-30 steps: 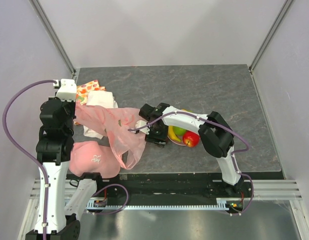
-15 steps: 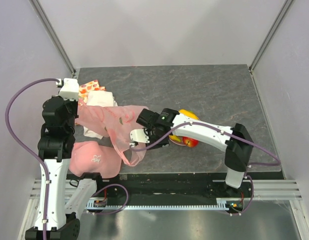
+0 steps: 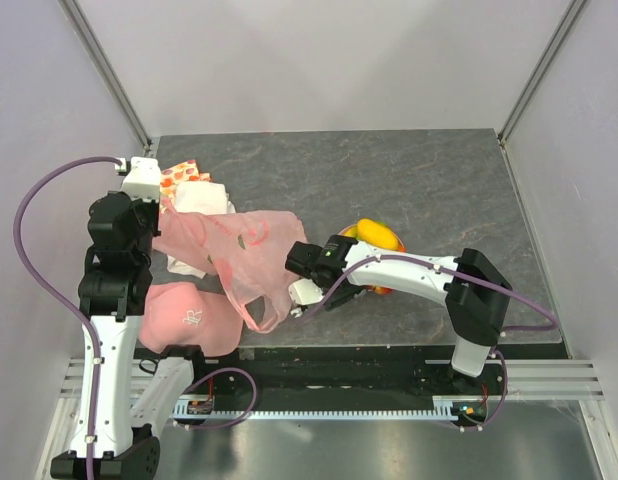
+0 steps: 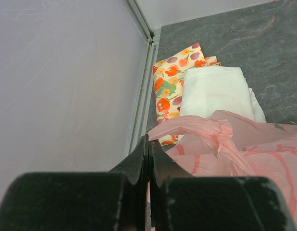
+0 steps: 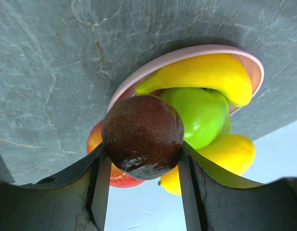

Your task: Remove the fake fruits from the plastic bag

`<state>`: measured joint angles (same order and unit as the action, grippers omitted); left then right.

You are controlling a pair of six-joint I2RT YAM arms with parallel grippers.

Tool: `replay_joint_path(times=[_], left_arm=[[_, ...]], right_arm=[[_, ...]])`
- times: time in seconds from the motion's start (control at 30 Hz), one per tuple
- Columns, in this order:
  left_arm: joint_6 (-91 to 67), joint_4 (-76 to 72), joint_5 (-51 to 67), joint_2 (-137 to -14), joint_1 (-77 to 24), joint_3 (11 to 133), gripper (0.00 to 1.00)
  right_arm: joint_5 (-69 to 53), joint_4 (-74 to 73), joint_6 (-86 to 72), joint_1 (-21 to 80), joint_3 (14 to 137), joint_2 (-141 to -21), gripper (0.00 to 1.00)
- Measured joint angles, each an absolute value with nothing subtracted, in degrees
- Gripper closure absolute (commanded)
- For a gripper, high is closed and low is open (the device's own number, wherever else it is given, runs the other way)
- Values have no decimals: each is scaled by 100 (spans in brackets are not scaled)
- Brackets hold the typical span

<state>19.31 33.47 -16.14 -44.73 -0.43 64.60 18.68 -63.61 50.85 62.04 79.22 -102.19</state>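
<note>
My left gripper (image 4: 148,142) is shut on a pinched fold of the pale-pink plastic bag (image 4: 225,144), holding it up at the table's left; the bag (image 3: 239,250) drapes toward the middle. My right gripper (image 5: 142,147) is shut on a small dark plum (image 5: 142,130), hanging just right of the bag's mouth (image 3: 314,265). Behind the plum a pink plate (image 5: 139,72) carries a yellow banana (image 5: 206,72), a green apple (image 5: 199,113), a red apple (image 5: 94,139) and a yellow mango (image 5: 230,154). From above, the right arm hides most of these fruits (image 3: 374,235).
A fruit-printed cloth (image 4: 172,82) and a folded white cloth (image 4: 216,91) lie under the bag at the back left. An opaque pink cloth with a logo (image 3: 189,318) hangs over the front left edge. Walls close in at left, right and back.
The right arm has stretched out, its elbow swinging right and toward the front edge, while its gripper stayed by the bag's mouth. The left arm and the bag shifted only slightly.
</note>
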Motion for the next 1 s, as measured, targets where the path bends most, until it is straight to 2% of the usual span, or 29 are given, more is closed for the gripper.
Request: replay_joint_path(times=[0.37,0.43,0.73,0.77,0.83,0.87,1.0], left_arm=[[1890,3352,-1485,-4473,-43,6458,98],[1890,3352,-1481,-4473,-43,6458,99],[1885,3354,-1437,-4499,-43,6455,99],[1885,3354,-1435,-4501,-43,6453,98],[1885,3356,-1424,-4504,-43,6451,98],[1885,3354,-1422,-4501,-43,6449,98],[1885,3354,-1363,-4499,-43,6429,98]], right_arm=[[2383,-5898,5457,6211,7367,-10250,52],[2453,-5835,5516,6211,7306,-10259,45],[2602,-5607,5631,6211,7264,-10287,31],[2609,-5601,5638,6211,7264,-10287,29],[2637,-5588,5653,6211,7264,-10289,5],[2659,-5577,5680,6213,7264,-10289,2],[2716,-5566,5723,6215,7264,-10296,2]])
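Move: The right hand holds the dark brown fruit above the near side of the pink plate, whose middle is about 6 cm ahead, 4 cm to the right and 8 cm below. On the plate the green apple lies some 6 cm ahead and 2 cm to the right, the banana about 6 cm ahead and 2 cm to the left, and the red apple roughly 2 cm ahead and 7 cm to the right. From the left hand the plate is about 48 cm to the right, 2 cm ahead and 32 cm below. Still gripping the dark brown fruit, the right hand eases about 2 cm forward and 2 cm down, with a slight drift to the right, bringing it in behind the green apple at the plate's near side while the fingertips tip forward by some 5 degrees. The descent then stops, and the fingers spread almost fully apart to let go of the fruit, one finger ending beside the red apple and the other by the green apple and the yellow mango. ##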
